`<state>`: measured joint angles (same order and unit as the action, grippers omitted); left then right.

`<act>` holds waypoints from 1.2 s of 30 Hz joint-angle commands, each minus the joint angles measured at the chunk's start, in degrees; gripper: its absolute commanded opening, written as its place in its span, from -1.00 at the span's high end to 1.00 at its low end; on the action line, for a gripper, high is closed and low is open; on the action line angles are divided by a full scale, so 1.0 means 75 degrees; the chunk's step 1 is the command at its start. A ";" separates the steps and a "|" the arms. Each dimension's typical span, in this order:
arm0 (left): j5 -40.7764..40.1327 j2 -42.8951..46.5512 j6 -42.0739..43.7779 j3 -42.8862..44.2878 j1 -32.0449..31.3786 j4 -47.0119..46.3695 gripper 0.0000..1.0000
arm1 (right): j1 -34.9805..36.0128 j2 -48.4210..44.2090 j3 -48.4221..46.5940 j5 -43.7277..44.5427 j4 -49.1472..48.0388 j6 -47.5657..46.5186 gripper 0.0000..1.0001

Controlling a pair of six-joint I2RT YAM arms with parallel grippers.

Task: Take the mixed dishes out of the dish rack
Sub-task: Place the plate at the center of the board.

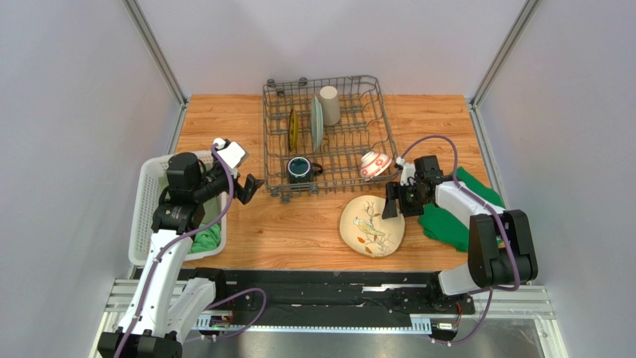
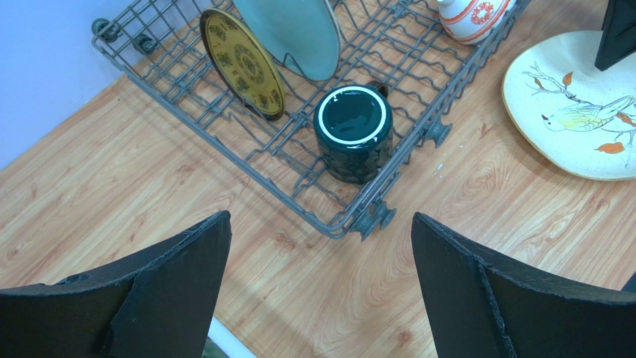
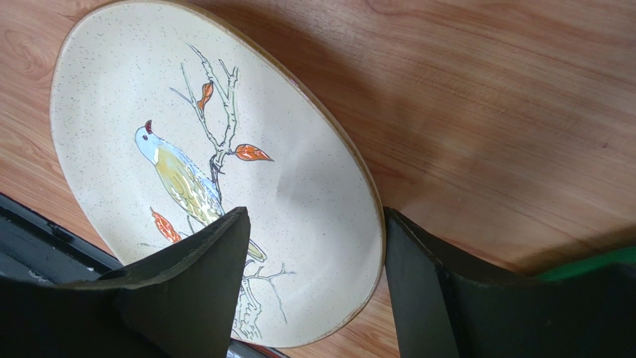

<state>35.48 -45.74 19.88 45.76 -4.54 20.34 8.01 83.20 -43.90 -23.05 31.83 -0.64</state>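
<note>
The dish rack (image 1: 266,138) stands at the back middle of the table. It holds an upright yellow patterned plate (image 1: 293,128), a pale green plate (image 1: 317,121), a beige tumbler (image 1: 329,104), a dark teal mug (image 1: 299,168) and a red-and-white bowl (image 1: 374,164). The cream bird plate (image 1: 371,225) lies flat on the wood in front of the rack. My right gripper (image 3: 315,212) is open and straddles that plate's (image 3: 298,179) right rim, with nothing pinched. My left gripper (image 2: 321,217) is open above bare wood, just short of the rack's near-left corner (image 2: 369,218) and the mug (image 2: 352,130).
A white slatted basket (image 1: 149,201) with a green cloth (image 1: 209,237) sits at the left edge, under my left arm. More green cloth (image 1: 448,224) lies at the right, beneath my right arm. Grey enclosure walls close in the table on three sides.
</note>
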 commanded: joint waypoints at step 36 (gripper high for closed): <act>-0.2785 -0.2022 0.2166 -0.0476 -0.1738 -0.1304 -0.96 | 0.0479 -0.1520 -0.3696 0.1315 0.0420 -0.0687 -0.41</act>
<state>20.05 -58.83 31.83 43.24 -14.85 15.40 10.87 69.67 -67.07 -15.90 36.14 -3.95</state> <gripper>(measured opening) 0.982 0.703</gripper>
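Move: The right hand's open fingers straddle the far-right rim of the plate, whose middle lies about 8 cm left and 4 cm back, some 2 cm lower. The bowl stands in the rack about 16 cm ahead, 6 cm left and 3 cm higher, and the green cloth lies about 17 cm right and 1 cm back. From the left hand the dark mug is roughly 11 cm ahead, 15 cm right and 18 cm below, with the yellow plate some 14 cm beyond it and 3 cm left of it. The right hand pulls its still-open fingers up off the plate's rim, slowly at first and then quickly, rising nearly 20 cm and going forward about 8 cm alongside the bowl's corner of the rack, while its fingertips swing outward from pointing steeply down. The left hand, wide open, waits and then sinks some 7 cm and eases about 4 cm forward towards the mug, its left side rolling up about 15 degrees, without reaching it. ##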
